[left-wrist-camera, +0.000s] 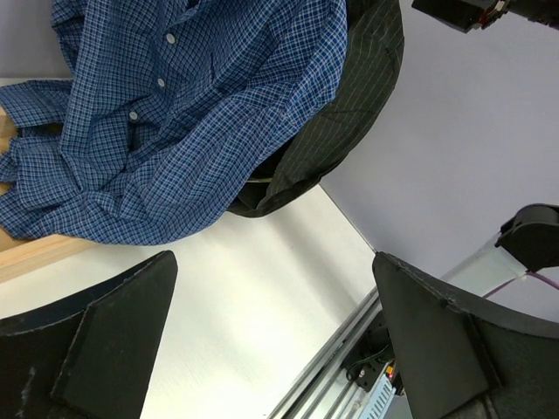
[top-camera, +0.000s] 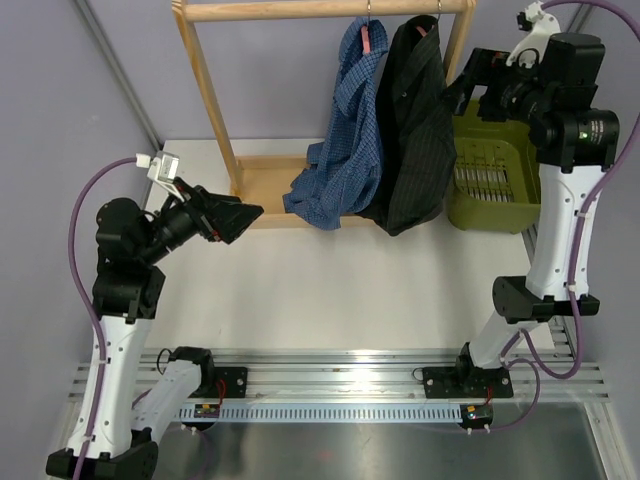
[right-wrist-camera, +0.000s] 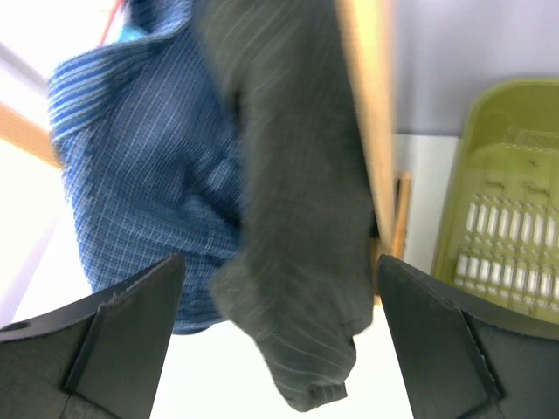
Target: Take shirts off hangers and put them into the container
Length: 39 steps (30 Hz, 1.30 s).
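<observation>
Two shirts hang side by side from the rail, each on a pink hanger [top-camera: 366,38]. The blue checked shirt [top-camera: 345,150] trails down onto the rack's base, and the black striped shirt [top-camera: 410,130] hangs to its right. The olive-green container [top-camera: 495,175] stands right of the rack. My left gripper [top-camera: 250,215] is open, raised and left of the blue shirt [left-wrist-camera: 192,113], with only table between its fingers [left-wrist-camera: 122,332]. My right gripper [top-camera: 462,85] is open and high beside the rack's right post, facing the black shirt [right-wrist-camera: 279,175] without touching it. The container [right-wrist-camera: 507,201] shows at its right.
The light wooden rack [top-camera: 210,110] has a flat base board [top-camera: 265,185] under the shirts and an upright post [right-wrist-camera: 367,105] between the black shirt and the container. Metal rails [top-camera: 350,375] run along the near edge. Purple walls close in the back and sides.
</observation>
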### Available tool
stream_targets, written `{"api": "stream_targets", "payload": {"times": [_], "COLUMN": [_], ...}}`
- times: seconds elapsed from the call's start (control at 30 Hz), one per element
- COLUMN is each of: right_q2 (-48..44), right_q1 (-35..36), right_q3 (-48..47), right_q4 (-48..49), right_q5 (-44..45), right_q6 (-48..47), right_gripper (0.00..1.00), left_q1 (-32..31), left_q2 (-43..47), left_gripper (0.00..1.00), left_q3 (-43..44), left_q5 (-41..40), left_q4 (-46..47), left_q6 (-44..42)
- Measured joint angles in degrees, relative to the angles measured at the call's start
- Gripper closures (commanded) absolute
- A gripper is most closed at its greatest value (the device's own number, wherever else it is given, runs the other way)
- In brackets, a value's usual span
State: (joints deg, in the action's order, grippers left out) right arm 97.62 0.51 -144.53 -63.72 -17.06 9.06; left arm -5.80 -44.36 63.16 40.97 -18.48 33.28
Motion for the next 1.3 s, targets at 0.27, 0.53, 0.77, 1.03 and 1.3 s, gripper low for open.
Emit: {"api": "stream_targets", "payload": {"times": [0.27, 0.53, 0.77, 1.03, 1.3], "right_q2": [5.6, 11.3, 11.5, 6.9, 5.2], "right_q1": [9.8, 12.4, 13.4, 15.1, 15.3], "right_q3": [-5.2, -5.2, -4.4, 3.9, 4.2], "right_q4": [-4.2, -4.9, -0.3, 7.3, 12.4], "right_q5": [3.3, 17.7, 25.8, 28.0, 27.1], "right_q6": [-7.0, -9.9, -11.7, -13.2, -14.1], "right_gripper": [0.04, 0.32, 0.58, 0.38, 0.77], "left_q1": [0.0, 0.0, 0.0, -0.2, -0.5], "left_q2": [-0.1, 0.0, 0.5, 1.0, 1.3], "left_gripper": [0.01, 0.01, 0.01, 0.01, 0.01], "left_q3": [-2.5, -4.3, -6.9, -9.0, -9.4], "left_q5": [1.2, 1.6, 2.5, 3.0, 3.4], "left_q4": [3.0, 4.6, 6.6, 8.1, 9.2], "left_q6": [1.3, 1.8, 3.7, 5.3, 6.0]}}
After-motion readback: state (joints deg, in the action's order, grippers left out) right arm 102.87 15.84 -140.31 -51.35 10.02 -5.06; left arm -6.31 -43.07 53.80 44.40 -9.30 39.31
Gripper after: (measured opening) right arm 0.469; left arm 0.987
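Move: The dark shirt's upper right part hangs about 8 cm ahead of the right hand, 4 cm to its left and 3 cm lower. The blue shirt is roughly 16 cm to the hand's left, 4 cm ahead and 10 cm down; the rack's right post stands 9 cm ahead and 1 cm left. The container sits 13 cm right, 9 cm ahead, some 42 cm below. From the left hand, that part of the dark shirt is 25 cm ahead, 27 cm right and 5 cm up. Left first, by about 6 cm, then forward and down into the dark shirt's upper right part, the right hand curves back a little rightward and rises some 5 cm. The hand rolls about 20 degrees, left side down; its fingers half close, ease open slightly and close again, pinching the cloth. The open left hand sinks 3 cm, touching nothing. ##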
